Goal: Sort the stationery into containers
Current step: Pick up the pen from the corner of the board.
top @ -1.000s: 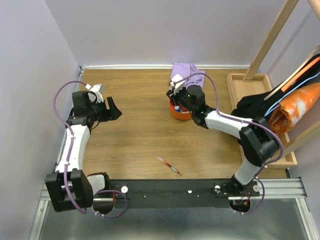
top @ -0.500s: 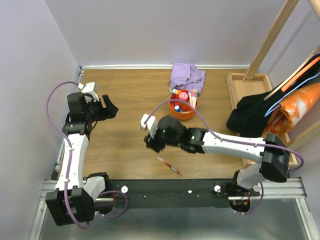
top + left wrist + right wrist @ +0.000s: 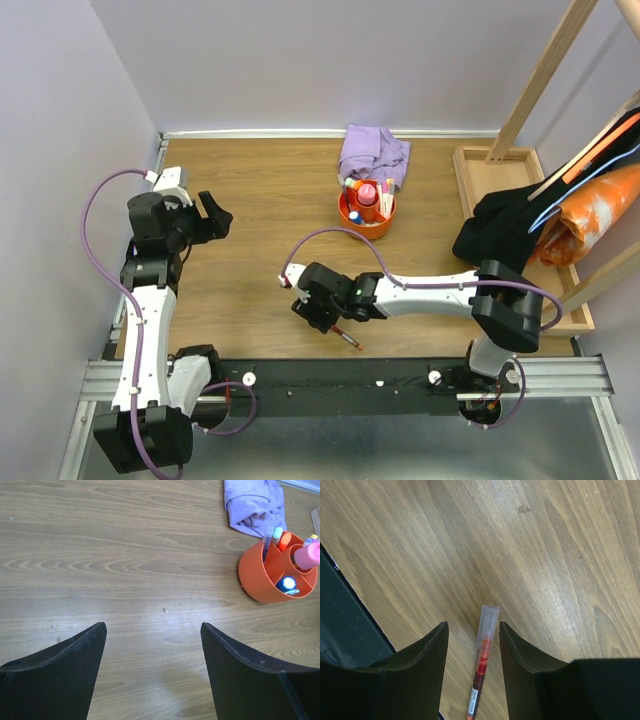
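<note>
A red pen with a clear cap lies on the wooden table near the front rail. My right gripper hangs low over it, open, and in the right wrist view the pen lies between the two fingers of the gripper without touching either. The round orange cup stands at the back centre and holds several items, among them a pink tube. My left gripper is open and empty at the far left, above bare table; its view shows the cup at the upper right.
A lilac cloth lies behind the cup. A wooden tray at the right edge carries black fabric and an orange bundle. Slanted wooden posts rise there. The black rail runs along the front.
My right arm has swung from the orange cup to the front of the table and come down astride the red pen. The left arm has drawn back a little to the left.
</note>
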Controlling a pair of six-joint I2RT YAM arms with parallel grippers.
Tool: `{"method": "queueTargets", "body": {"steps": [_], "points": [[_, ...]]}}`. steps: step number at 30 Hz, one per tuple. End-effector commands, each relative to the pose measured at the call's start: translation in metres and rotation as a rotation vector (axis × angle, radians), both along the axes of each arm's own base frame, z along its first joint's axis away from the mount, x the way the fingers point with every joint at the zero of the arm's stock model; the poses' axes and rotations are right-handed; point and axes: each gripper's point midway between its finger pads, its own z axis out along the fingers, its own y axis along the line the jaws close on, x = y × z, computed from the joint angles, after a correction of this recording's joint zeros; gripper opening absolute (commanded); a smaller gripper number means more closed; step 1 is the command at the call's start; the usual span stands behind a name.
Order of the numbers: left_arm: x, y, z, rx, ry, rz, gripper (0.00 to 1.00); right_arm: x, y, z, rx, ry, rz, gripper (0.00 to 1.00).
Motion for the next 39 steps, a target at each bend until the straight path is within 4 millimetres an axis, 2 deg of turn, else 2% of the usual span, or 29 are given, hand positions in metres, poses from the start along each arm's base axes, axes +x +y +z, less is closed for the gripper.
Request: {"method": "queueTargets", "body": {"steps": [1, 5, 14, 19, 22, 23, 25, 28, 29, 32, 33, 37, 39], "points": [[-0.004, -0.001, -0.007, -0.008, 0.016, 0.003, 0.85, 0.002, -0.006, -0.011, -0.031, -0.026, -0.023, 0.52], [-0.003, -0.004, -0.008, -0.015, 0.015, -0.006, 0.85, 0.003, -0.012, -0.018, -0.055, -0.038, -0.023, 0.49], [-0.004, -0.002, -0.013, -0.006, 0.021, -0.003, 0.86, -0.003, -0.016, -0.035, -0.075, -0.002, -0.024, 0.37], [-0.004, -0.002, -0.016, -0.010, 0.025, -0.001, 0.86, -0.005, -0.022, -0.053, -0.115, 0.011, -0.036, 0.32], [-0.004, -0.002, -0.016, -0.009, 0.022, 0.000, 0.86, -0.009, -0.029, -0.066, -0.149, 0.037, -0.039, 0.21], [-0.004, -0.002, -0.015, -0.010, 0.020, -0.001, 0.86, -0.010, -0.030, -0.067, -0.152, 0.040, -0.041, 0.01], [-0.004, -0.003, -0.016, -0.012, 0.026, -0.005, 0.86, -0.007, -0.031, -0.066, -0.162, 0.024, -0.044, 0.01], [-0.005, -0.004, -0.016, -0.013, 0.037, -0.009, 0.86, 0.010, -0.007, -0.034, -0.104, -0.056, -0.019, 0.00], [-0.006, -0.004, -0.016, -0.015, 0.042, -0.010, 0.86, 0.020, 0.012, -0.007, -0.041, -0.095, -0.011, 0.01], [-0.007, -0.007, -0.014, -0.023, 0.049, -0.022, 0.85, 0.045, 0.038, 0.043, 0.046, -0.192, -0.022, 0.01], [-0.008, -0.007, -0.014, -0.029, 0.058, -0.023, 0.85, 0.055, 0.057, 0.075, 0.117, -0.227, -0.034, 0.01], [-0.004, -0.007, -0.003, -0.029, 0.052, -0.026, 0.85, 0.099, 0.079, 0.139, 0.238, -0.359, -0.070, 0.00], [-0.002, -0.008, -0.003, -0.029, 0.056, -0.031, 0.85, 0.130, 0.074, 0.158, 0.278, -0.407, -0.119, 0.00]]}}
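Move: Behind and to the right of the right hand, about 4 cm back-left-to-right lies the pen's middle: some 2 cm back, 4 cm to the right and 3 cm below, its clear-capped end almost between the half-open fingers. The orange pot stands about 26 cm ahead and 11 cm to the right, the purple cloth some 12 cm beyond the pot and 1 cm farther right. From the left hand the pen lies roughly 18 cm back, 26 cm right and 23 cm below. Sinking about 3 cm while shutting its half-open fingers, the right hand pinches the pen near its clear-capped end. Then it lifts fast, some 12 cm up from the board, swinging left and forward away from the board's near edge, with the wrist tilting about 15 degrees late in the lift and the fingers staying shut on the pen. ##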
